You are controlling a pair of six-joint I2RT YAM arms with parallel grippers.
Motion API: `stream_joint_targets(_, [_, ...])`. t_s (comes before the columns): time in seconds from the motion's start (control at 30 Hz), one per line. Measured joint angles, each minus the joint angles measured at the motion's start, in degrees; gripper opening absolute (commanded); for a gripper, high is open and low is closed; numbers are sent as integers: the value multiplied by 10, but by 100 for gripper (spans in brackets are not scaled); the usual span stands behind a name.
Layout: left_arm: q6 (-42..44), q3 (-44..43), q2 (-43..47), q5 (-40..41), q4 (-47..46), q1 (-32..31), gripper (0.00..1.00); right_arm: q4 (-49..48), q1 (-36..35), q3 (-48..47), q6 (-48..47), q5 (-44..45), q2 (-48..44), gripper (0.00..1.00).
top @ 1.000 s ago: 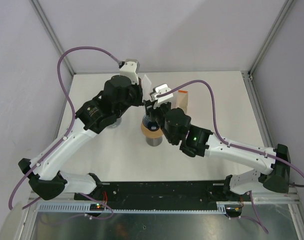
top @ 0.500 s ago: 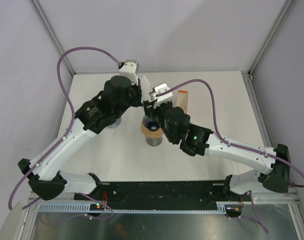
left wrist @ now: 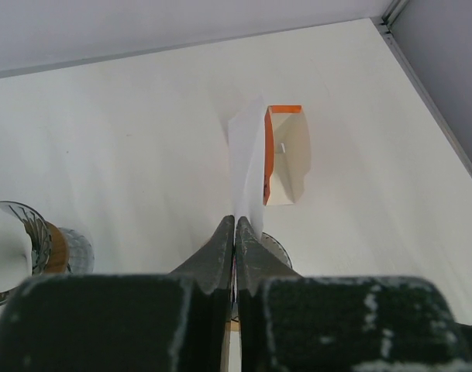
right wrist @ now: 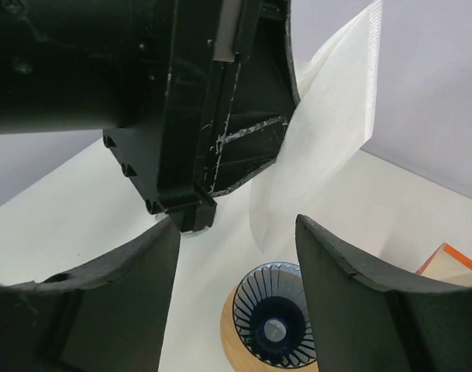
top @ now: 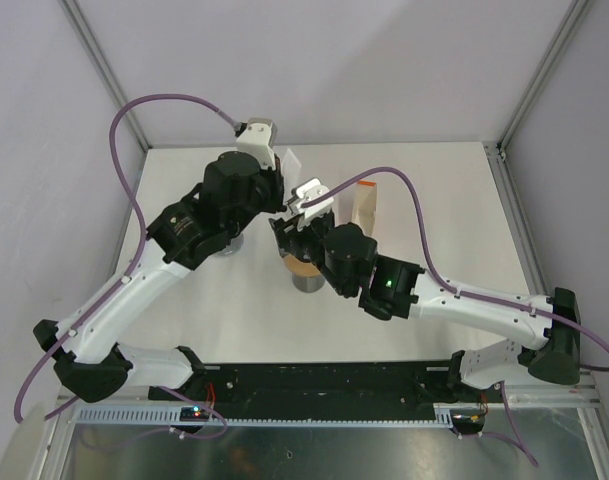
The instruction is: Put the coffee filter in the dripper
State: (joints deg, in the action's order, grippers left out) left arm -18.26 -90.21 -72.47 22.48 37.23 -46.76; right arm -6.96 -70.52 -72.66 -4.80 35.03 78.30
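My left gripper (left wrist: 236, 226) is shut on a white paper coffee filter (left wrist: 248, 159), which sticks up from its fingertips. In the top view that gripper (top: 281, 187) hangs behind the dripper (top: 303, 268) with the filter (top: 292, 161) beside it. The dripper (right wrist: 271, 325) is a dark ribbed cone in a wooden collar and stands empty on the table. My right gripper (right wrist: 237, 223) hovers above it, open, with nothing between its fingers. The filter (right wrist: 322, 147) hangs just beyond them. The right arm covers part of the dripper from above.
An orange-edged carton (left wrist: 285, 159) lies on the table behind the dripper, also visible from above (top: 365, 203). A second ribbed glass cone with a wooden collar (left wrist: 36, 236) stands to the left, under the left arm (top: 230, 243). Frame posts mark the table's back corners.
The right gripper has opened wider and shifted left over the dripper, closer to the left gripper. The left gripper keeps the filter pinched and has barely moved.
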Motion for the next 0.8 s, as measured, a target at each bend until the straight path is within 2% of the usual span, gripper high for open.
stream_joint_targets(0.23, [-2, 0, 1, -2, -3, 0, 4, -2, 6, 0, -3, 16, 0, 40])
stream_joint_targets(0.8, [-3, 3, 9, -23, -4, 2, 3, -19, 38, 0, -14, 63, 8, 27])
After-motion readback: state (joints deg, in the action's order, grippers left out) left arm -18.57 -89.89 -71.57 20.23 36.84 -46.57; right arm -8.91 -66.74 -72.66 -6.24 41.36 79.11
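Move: The filter, held up in the left fingers, has its middle about 6 cm ahead of the right hand, 2 cm to its right and slightly above; from the left hand it lies roughly 3 cm ahead and 2 cm right. From the right hand the dripper stands some 4 cm ahead, 3 cm right and 22 cm below, and the filter box 7 cm ahead, 15 cm right and 28 cm below. The right hand slides about 5 cm forward and right towards the filter's free edge, fingers closing to a narrow gap. ##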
